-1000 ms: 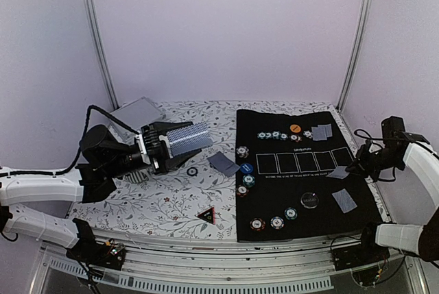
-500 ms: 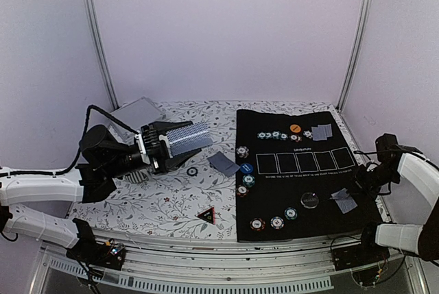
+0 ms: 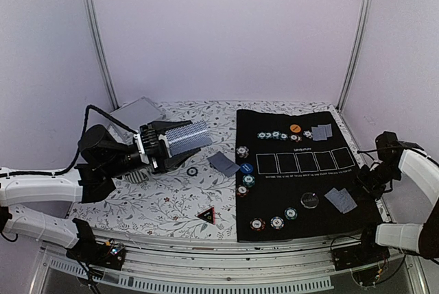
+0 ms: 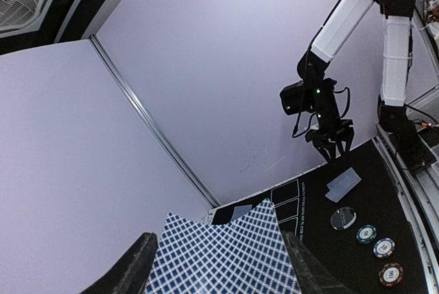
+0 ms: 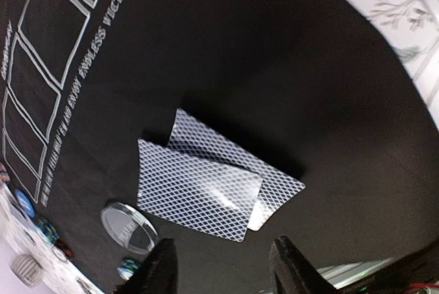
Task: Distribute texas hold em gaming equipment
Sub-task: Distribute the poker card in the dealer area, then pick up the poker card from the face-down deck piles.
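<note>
My left gripper (image 3: pixel 180 142) is shut on a deck of blue-checked playing cards (image 4: pixel 223 253), held in the air over the floral table left of the mat. My right gripper (image 5: pixel 226 266) stands open just above two overlapping cards (image 5: pixel 209 184), which lie flat on the black mat (image 3: pixel 302 177) at its near right (image 3: pixel 341 199). A clear disc (image 5: pixel 127 227) lies beside them. Striped poker chips sit along the mat's near edge (image 3: pixel 276 222), its left edge (image 3: pixel 242 151) and its far row (image 3: pixel 278 135). There is also a blue button (image 3: pixel 246 168). A pair of cards (image 3: pixel 321 131) lies at the far right.
Two overlapping cards lie on the floral table (image 3: pixel 164 201) left of the mat, with a small dark ring (image 3: pixel 193 171) and a black triangle marker (image 3: pixel 206 215) nearby. A silver case (image 3: pixel 137 112) stands at the back left. Metal frame posts rise at both back corners.
My right gripper brought a card down toward the near right of the mat, then opened and left it overlapping the card lying there. The left arm and its deck have not moved.
</note>
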`<state>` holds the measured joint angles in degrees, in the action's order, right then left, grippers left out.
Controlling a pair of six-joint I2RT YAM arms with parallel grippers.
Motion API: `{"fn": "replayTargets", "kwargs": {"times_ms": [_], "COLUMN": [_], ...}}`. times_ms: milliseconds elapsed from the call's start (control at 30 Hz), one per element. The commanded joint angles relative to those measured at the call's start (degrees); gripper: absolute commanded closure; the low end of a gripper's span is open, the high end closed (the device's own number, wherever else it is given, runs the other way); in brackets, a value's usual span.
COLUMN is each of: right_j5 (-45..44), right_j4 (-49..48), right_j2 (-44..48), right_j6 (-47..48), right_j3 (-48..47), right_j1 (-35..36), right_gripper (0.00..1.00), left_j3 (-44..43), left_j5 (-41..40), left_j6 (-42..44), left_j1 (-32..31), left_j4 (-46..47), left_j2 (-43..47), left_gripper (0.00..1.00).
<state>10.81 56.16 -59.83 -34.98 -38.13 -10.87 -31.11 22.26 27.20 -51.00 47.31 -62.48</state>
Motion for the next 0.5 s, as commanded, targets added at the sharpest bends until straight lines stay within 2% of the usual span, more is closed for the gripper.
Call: {"fn": "replayTargets", "kwargs": {"times_ms": [0, 100, 167, 300, 367, 467], "right_j5": [-7.3, -11.4, -10.6, 2.2, 13.6, 16.5], "right_j4": [3.7, 4.7, 1.4, -12.7, -21.1, -30.1], "right_j2": [2.9, 5.7, 7.5, 8.2, 7.9, 6.2], "right_j6": [-1.9, -2.9, -2.7, 2.0, 1.3, -1.6], "right_j3": [-5.0, -9.6, -13.3, -18.1, -18.2, -18.7], "right_j1": [0.2, 0.2, 0.2, 0.3, 1.3, 10.1], "right_gripper": [0.49, 0.43, 0.31, 0.27, 0.27, 0.26], "left_j3": [-0.3, -0.3, -0.3, -0.3, -0.3, -0.2], "left_j5": [0.5, 0.7, 0.8, 1.0, 1.1, 1.2], "left_j6": [-0.1, -0.2, -0.2, -0.2, -0.1, 0.2], "left_j1": [-0.8, -0.8, -0.9, -0.9, -0.9, -0.9], "left_j4": [1.3, 1.3, 1.3, 1.3, 1.2, 1.1], "left_j2": [0.8, 0.6, 0.6, 0.6, 0.6, 0.5], "left_gripper": [0.43, 0.43, 0.43, 0.43, 0.43, 0.43]}}
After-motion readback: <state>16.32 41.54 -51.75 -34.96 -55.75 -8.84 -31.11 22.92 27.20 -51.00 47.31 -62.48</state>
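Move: The held deck, which the empty right hand is next due to draw from, lies about 60 cm to its left, roughly level fore and aft, and some 25 cm above. The two freshly dealt cards lie about 5 cm left and 5 below it, the clear dealer button some 17 cm left. The loose cards lie about 48 cm left and 15 farther out. The left hand grips the deck, its middle about 4 cm to the right of that hand point. Up and away from the two dealt cards, the right hand, already clear of them, climbs some 18 cm and swings about 10 cm forward, speeding up as it goes; it drifts a little right, then comes back left. Its half-open fingers spread wider while the wrist tips them up and forward by some 40 degrees. The left hand keeps the deck still. ##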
